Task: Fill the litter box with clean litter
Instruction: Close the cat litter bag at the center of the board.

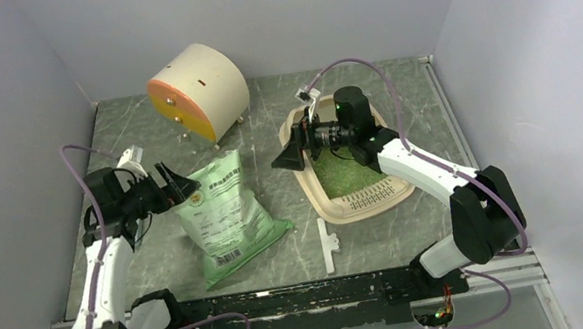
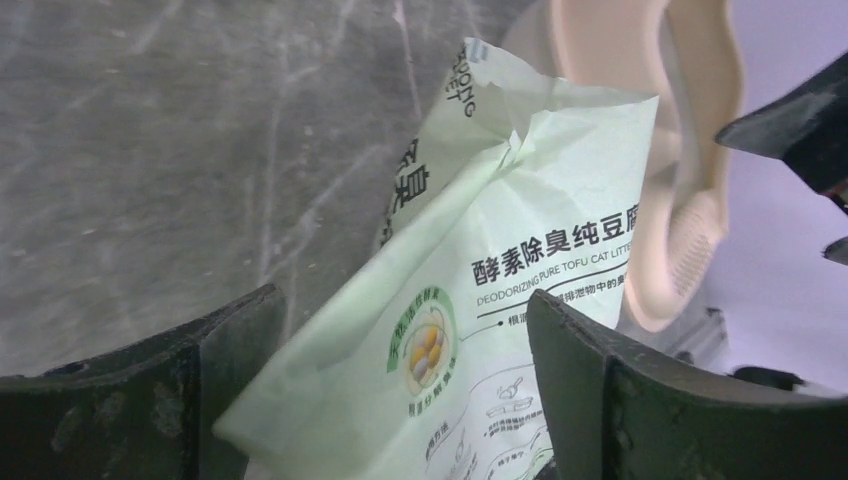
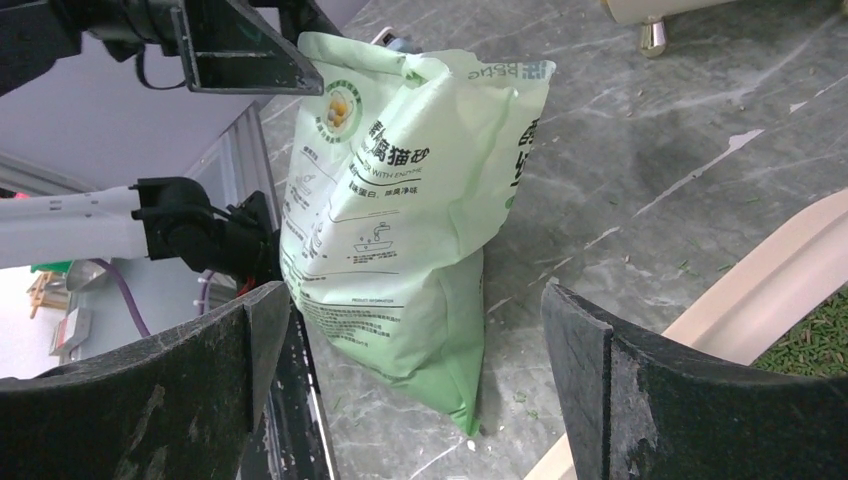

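The beige litter box (image 1: 305, 180) lies right of centre, its grille ledge (image 1: 368, 196) toward me. A bed of green clean litter (image 1: 345, 172) covers its floor and shows at the edge of the right wrist view (image 3: 822, 342). My right gripper (image 1: 291, 156) is open and empty over the box's left rim (image 3: 760, 290), facing the bag; in its own view the gripper (image 3: 415, 300) frames the bag. My left gripper (image 1: 174, 186) is open, with the top corner of the light-green litter bag (image 1: 225, 215) between its fingers (image 2: 400, 315), not clamped.
The bag (image 2: 500, 290) (image 3: 400, 200) lies left of centre. A cream half-cylinder cabinet (image 1: 199, 91) with an orange face stands at the back. A white plastic piece (image 1: 329, 243) lies near the front edge. Walls close in on the left, back and right.
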Robot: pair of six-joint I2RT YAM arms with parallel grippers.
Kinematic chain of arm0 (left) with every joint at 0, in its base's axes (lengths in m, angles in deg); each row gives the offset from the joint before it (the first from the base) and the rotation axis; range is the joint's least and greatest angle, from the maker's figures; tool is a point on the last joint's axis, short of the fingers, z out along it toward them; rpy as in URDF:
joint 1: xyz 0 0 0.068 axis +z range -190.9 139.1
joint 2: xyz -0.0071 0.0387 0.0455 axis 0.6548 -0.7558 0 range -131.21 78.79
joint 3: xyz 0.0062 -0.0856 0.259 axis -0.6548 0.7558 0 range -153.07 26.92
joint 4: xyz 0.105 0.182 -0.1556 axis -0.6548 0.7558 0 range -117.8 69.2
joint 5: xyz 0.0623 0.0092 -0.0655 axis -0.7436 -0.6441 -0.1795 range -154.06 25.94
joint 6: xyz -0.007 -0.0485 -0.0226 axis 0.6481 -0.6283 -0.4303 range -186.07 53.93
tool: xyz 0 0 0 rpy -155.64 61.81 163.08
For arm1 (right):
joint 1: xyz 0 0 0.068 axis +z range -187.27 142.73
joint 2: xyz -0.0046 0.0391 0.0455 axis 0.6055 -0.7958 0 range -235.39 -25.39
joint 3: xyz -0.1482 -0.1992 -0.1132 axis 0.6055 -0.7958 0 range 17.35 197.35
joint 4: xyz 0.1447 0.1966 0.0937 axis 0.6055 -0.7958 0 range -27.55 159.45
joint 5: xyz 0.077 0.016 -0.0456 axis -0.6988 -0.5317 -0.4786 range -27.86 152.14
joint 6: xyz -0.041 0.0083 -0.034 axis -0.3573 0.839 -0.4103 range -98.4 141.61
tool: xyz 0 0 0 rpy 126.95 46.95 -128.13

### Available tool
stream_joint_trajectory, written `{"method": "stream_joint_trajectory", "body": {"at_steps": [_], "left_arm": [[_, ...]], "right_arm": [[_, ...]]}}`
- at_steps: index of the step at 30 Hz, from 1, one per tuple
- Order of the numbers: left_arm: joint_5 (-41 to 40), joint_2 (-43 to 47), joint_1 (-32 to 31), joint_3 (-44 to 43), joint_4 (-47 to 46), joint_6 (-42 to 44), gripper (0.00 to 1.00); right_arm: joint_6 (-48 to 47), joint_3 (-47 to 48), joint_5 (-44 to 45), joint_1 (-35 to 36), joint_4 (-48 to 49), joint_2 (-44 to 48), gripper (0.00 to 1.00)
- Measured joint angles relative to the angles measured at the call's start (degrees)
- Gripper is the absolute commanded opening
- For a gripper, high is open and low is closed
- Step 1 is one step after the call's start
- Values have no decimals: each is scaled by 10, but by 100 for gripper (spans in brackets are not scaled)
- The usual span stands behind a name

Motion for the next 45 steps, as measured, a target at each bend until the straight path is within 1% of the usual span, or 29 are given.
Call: {"method": "stream_joint_trajectory", "body": {"at_steps": [4,6,10,12,13,17,23,25,26,28,31,33,36,38,39,43,45], "left_arm": [[76,-67,0,12,-57,0,77],[106,-103,0,15,-76,3,62],[151,-134,0,15,-98,11,23],[172,-136,1,16,-105,17,8],[187,-135,1,18,-110,22,5],[224,-118,-5,24,-119,38,5],[257,-54,-30,24,-108,66,5],[267,-34,-36,24,-108,69,5],[272,-24,-38,25,-111,69,5],[285,-4,-41,31,-121,65,5],[298,20,-43,38,-129,64,5],[307,23,-46,38,-133,63,5],[317,23,-51,38,-135,70,5],[319,22,-55,37,-134,74,5],[320,21,-56,35,-134,76,5],[321,16,-63,33,-140,75,5],[321,13,-65,33,-146,72,5]], "right_arm": [[-5,0,-2,0,-7,0,100],[-8,0,-2,0,-11,0,100],[-8,0,-5,0,-10,-4,100],[-3,0,-9,0,-4,-16,100],[2,0,-14,0,1,-26,100],[29,-3,-33,0,25,-61,100],[62,-42,-56,4,119,-70,99],[54,-51,-56,14,145,-72,94],[46,-54,-57,21,158,-75,92],[30,-56,-58,30,179,-90,93],[9,-56,-81,38,215,-117,97],[0,-57,-95,38,243,-133,97],[0,-66,-108,39,298,-141,94],[12,-65,-118,39,345,-148,87],[26,-65,-125,40,378,-155,80],[108,-66,-145,41,527,-197,47],[150,-66,-151,41,584,-216,35]]}}
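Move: The cat litter bag's left top corner lies just about 2 cm to the right of my open left fingers and 3 cm below them; the bag's middle is some 8 cm right, 2 cm back and 8 cm down. From my open right hand, the bag's right top corner is about 11 cm left, 3 cm ahead and 5 cm lower. The litter box's middle lies roughly 12 cm right and 8 cm ahead, 18 cm below, and the white clip 5 cm right, 12 cm back, 21 cm down. I dip my left hand rightward and down about 3 cm and pinch the bag's left top corner shut, then pull it up some 7 cm, back and further right while the wrist swings clockwise. My right hand reaches left about 6 cm towards the mouth's right end, sinking and then partly rising as it rolls, and its fingers half close around the film. ##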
